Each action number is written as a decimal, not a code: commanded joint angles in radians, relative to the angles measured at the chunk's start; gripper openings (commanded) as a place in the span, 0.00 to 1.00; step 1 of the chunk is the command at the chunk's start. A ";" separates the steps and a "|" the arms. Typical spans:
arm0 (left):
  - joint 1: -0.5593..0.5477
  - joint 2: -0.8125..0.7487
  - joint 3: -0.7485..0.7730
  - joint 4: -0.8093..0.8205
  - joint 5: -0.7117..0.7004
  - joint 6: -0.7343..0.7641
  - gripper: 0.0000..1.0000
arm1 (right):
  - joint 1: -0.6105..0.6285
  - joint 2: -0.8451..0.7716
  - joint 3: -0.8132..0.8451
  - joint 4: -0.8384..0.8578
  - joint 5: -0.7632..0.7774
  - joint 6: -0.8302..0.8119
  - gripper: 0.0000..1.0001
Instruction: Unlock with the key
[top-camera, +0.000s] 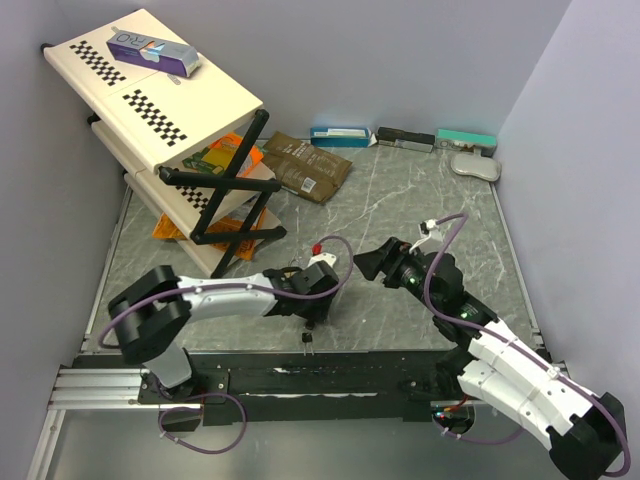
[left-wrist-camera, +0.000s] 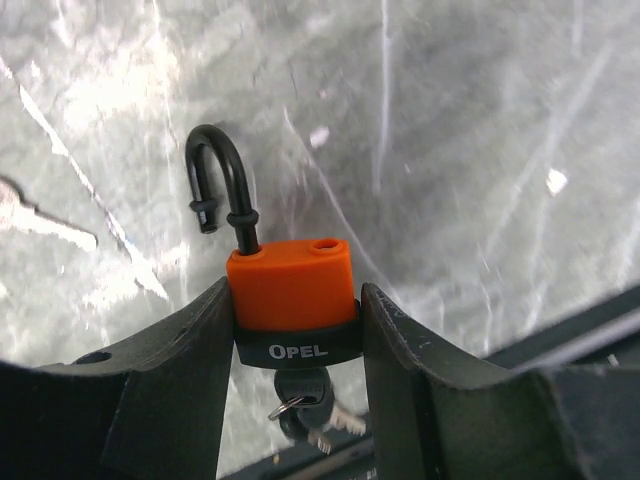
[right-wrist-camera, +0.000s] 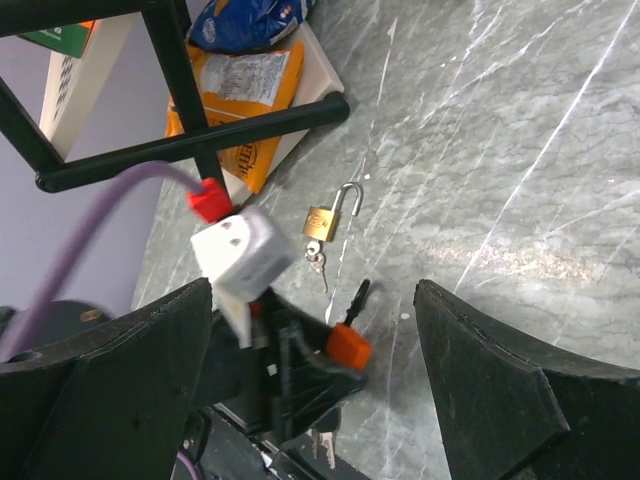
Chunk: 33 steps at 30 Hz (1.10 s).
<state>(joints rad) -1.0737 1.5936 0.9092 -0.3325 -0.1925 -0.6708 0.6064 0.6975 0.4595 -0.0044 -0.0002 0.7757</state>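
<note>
An orange padlock (left-wrist-camera: 290, 285) with a black "OPEL" band sits upright between the fingers of my left gripper (left-wrist-camera: 295, 290), which is shut on its body. Its black shackle (left-wrist-camera: 222, 180) is swung open, with one end out of the body. A black-headed key (left-wrist-camera: 305, 385) is in the lock's underside, and spare keys hang from its ring. In the right wrist view the same padlock (right-wrist-camera: 350, 347) shows low at centre. My right gripper (right-wrist-camera: 312, 290) stands wide open and holds nothing, to the right of the left gripper (top-camera: 315, 300) and apart from it. The hanging keys (top-camera: 307, 344) show below.
A brass padlock (right-wrist-camera: 322, 222) with its shackle open and small keys lies on the marble table (top-camera: 400, 200). A folding shelf rack (top-camera: 160, 110) with snack packets stands at the back left. A brown pouch (top-camera: 305, 165) and flat boxes (top-camera: 400, 138) line the back wall.
</note>
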 joint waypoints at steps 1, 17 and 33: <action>0.003 0.071 0.091 -0.019 -0.077 0.019 0.01 | -0.004 -0.036 0.013 -0.025 0.025 -0.009 0.88; 0.086 0.250 0.197 -0.066 -0.125 0.065 0.01 | -0.004 -0.066 0.015 -0.062 0.055 -0.024 0.88; 0.115 0.292 0.241 -0.071 -0.186 0.139 0.01 | -0.005 -0.044 0.011 -0.049 0.049 -0.019 0.88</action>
<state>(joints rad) -0.9691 1.8374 1.1324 -0.3721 -0.3325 -0.5610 0.6060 0.6514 0.4591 -0.0677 0.0418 0.7605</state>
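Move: The left gripper already holds the orange-and-black padlock, its shackle open and the black-headed keys under it. The brass padlock it goes towards lies about 11 cm ahead and 6 cm to its left, some 4 cm below; its small silver keys lie roughly 3 cm nearer than that padlock, and the rack's foot about 9 cm beyond it. From the empty right gripper, the brass padlock is about 22 cm left, 5 cm ahead and 19 cm below. Bring the left gripper forward about 8 cm towards the brass padlock, sinking some 1.5 cm early on and then running level, low over the table, to come up on that padlock's right side. Keep the fingers' hold on the orange padlock, and swing the wrist about 10 degrees so the fingers slant less to the right. ##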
